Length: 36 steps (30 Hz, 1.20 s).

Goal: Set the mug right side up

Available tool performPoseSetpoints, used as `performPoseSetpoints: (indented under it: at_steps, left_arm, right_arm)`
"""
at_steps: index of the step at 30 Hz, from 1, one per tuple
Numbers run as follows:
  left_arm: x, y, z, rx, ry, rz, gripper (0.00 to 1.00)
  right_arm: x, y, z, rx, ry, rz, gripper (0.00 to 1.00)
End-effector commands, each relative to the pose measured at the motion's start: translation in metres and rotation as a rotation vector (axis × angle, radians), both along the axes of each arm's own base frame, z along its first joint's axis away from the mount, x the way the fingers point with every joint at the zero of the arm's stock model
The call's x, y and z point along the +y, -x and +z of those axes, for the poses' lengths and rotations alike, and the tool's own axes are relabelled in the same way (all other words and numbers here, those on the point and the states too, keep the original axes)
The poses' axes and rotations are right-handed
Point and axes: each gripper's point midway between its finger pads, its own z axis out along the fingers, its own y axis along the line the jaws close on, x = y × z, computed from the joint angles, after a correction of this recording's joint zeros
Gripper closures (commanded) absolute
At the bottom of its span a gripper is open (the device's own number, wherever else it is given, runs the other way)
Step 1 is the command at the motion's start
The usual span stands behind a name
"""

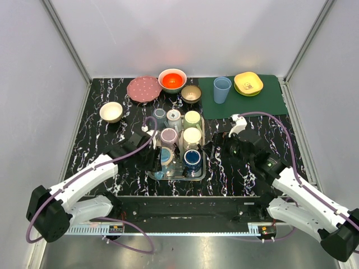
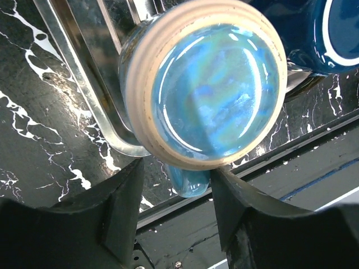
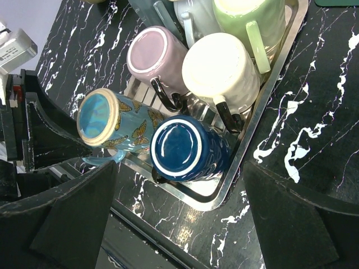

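A light blue butterfly mug (image 1: 166, 156) stands upside down at the near left of the metal tray (image 1: 176, 177). In the left wrist view its glazed base (image 2: 207, 84) fills the top, and its handle (image 2: 190, 180) hangs between my fingers. My left gripper (image 2: 176, 193) is open around that handle. The right finger is beside the handle and the left finger stands apart. The mug also shows in the right wrist view (image 3: 112, 120). My right gripper (image 3: 179, 213) is open and empty at the middle of the tray's right edge, near a dark blue mug (image 3: 185, 148).
Upside-down pink (image 3: 154, 56), cream (image 3: 221, 70) and green (image 3: 252, 17) mugs fill the tray behind. Bowls and a pink plate (image 1: 144, 88) line the back. A blue cup (image 1: 222, 89) and yellow bowl (image 1: 248, 83) sit on a green mat (image 1: 269, 103).
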Motion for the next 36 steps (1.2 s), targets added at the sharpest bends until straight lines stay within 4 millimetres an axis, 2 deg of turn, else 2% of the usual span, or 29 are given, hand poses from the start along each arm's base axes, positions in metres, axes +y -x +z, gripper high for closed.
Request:
performPoseSetpoints:
  at_steps: [1, 3, 9, 12, 13, 16, 17, 18, 19, 23, 24, 26, 27, 29, 32, 33, 34, 36]
  left_arm:
    - [-0.007, -0.01, 0.003, -0.042, -0.001, -0.023, 0.48]
    - [-0.009, -0.011, 0.0, -0.04, -0.01, -0.028, 0.52]
    - [-0.013, -0.009, -0.007, -0.033, -0.051, -0.057, 0.54]
    - [-0.013, -0.009, -0.008, -0.035, -0.063, -0.063, 0.61]
    - [-0.013, -0.009, -0.008, -0.037, -0.064, -0.065, 0.68]
    - [-0.013, -0.01, -0.005, -0.046, -0.059, -0.063, 0.8]
    - [-0.013, -0.009, -0.002, -0.053, -0.053, -0.062, 0.94]
    - [-0.014, -0.009, 0.002, -0.058, -0.043, -0.061, 1.0]
    - [-0.015, -0.009, 0.006, -0.063, -0.032, -0.057, 1.0]
    - [-0.017, -0.003, 0.038, -0.109, 0.014, -0.056, 1.0]
    - [-0.019, -0.005, 0.059, -0.152, 0.048, -0.053, 1.0]
    - [-0.016, -0.002, 0.078, -0.18, 0.063, -0.047, 1.0]
    - [-0.018, -0.003, 0.102, -0.226, 0.107, -0.043, 1.0]
    - [-0.017, -0.002, 0.123, -0.263, 0.144, -0.034, 1.0]
    - [-0.021, -0.002, 0.176, -0.364, 0.275, -0.023, 1.0]
    - [-0.022, -0.001, 0.186, -0.388, 0.306, -0.022, 1.0]
    - [-0.022, 0.001, 0.2, -0.421, 0.359, -0.015, 1.0]
    - [-0.031, -0.002, 0.225, -0.503, 0.474, -0.019, 1.0]
  right_arm:
    - [0.004, -0.003, 0.005, -0.018, -0.003, 0.016, 0.0]
    - [0.004, -0.003, 0.005, -0.019, 0.0, 0.017, 0.0]
    - [0.005, -0.006, 0.002, -0.012, 0.005, 0.014, 0.0]
    - [0.006, -0.005, 0.0, -0.006, 0.0, 0.013, 0.0]
    - [0.006, -0.005, -0.002, -0.001, 0.001, 0.013, 0.0]
    - [0.005, -0.004, -0.002, 0.001, -0.001, 0.011, 0.0]
    - [0.005, -0.003, -0.002, 0.002, -0.002, 0.012, 0.0]
    - [0.005, -0.003, -0.002, 0.003, -0.001, 0.012, 0.0]
    - [0.005, -0.002, 0.0, 0.002, -0.007, 0.017, 0.0]
    - [0.009, 0.003, 0.006, 0.01, -0.024, 0.046, 0.0]
    - [0.011, 0.004, 0.011, 0.01, -0.031, 0.055, 0.0]
    - [0.016, 0.008, 0.017, 0.02, -0.05, 0.088, 0.0]
    - [0.018, 0.009, 0.026, 0.014, -0.064, 0.099, 0.0]
    - [0.024, 0.015, 0.036, 0.02, -0.101, 0.135, 0.0]
    - [0.031, 0.023, 0.061, 0.0, -0.203, 0.162, 0.0]
    - [0.034, 0.024, 0.071, -0.029, -0.245, 0.176, 0.0]
    - [0.036, 0.034, 0.082, -0.045, -0.291, 0.22, 0.0]
    - [0.041, 0.042, 0.1, -0.066, -0.373, 0.265, 0.0]
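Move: Just below and between the left hand's half-open fingers is the handle of the upside-down butterfly mug; the mug's middle lies about 5 cm ahead, 2 cm to the right and 3 cm lower. The navy mug stands some 13 cm to the hand's right and 4 cm ahead, the pink mug about 12 cm ahead and 4 cm right. From the right hand, the butterfly mug is roughly 17 cm to the left, about level fore and aft, 12 cm below. Sinking about 2 cm and easing slightly right and back, the left hand closes its fingers and pinches the butterfly mug's handle. It then lifts quickly, some 16 cm from its lowest point, keeping the pinch while the fingertips swing outward and up by about 20 degrees. Late on, the open, empty right hand rises with a drift left and back, rolling and turning slightly counter-clockwise. ##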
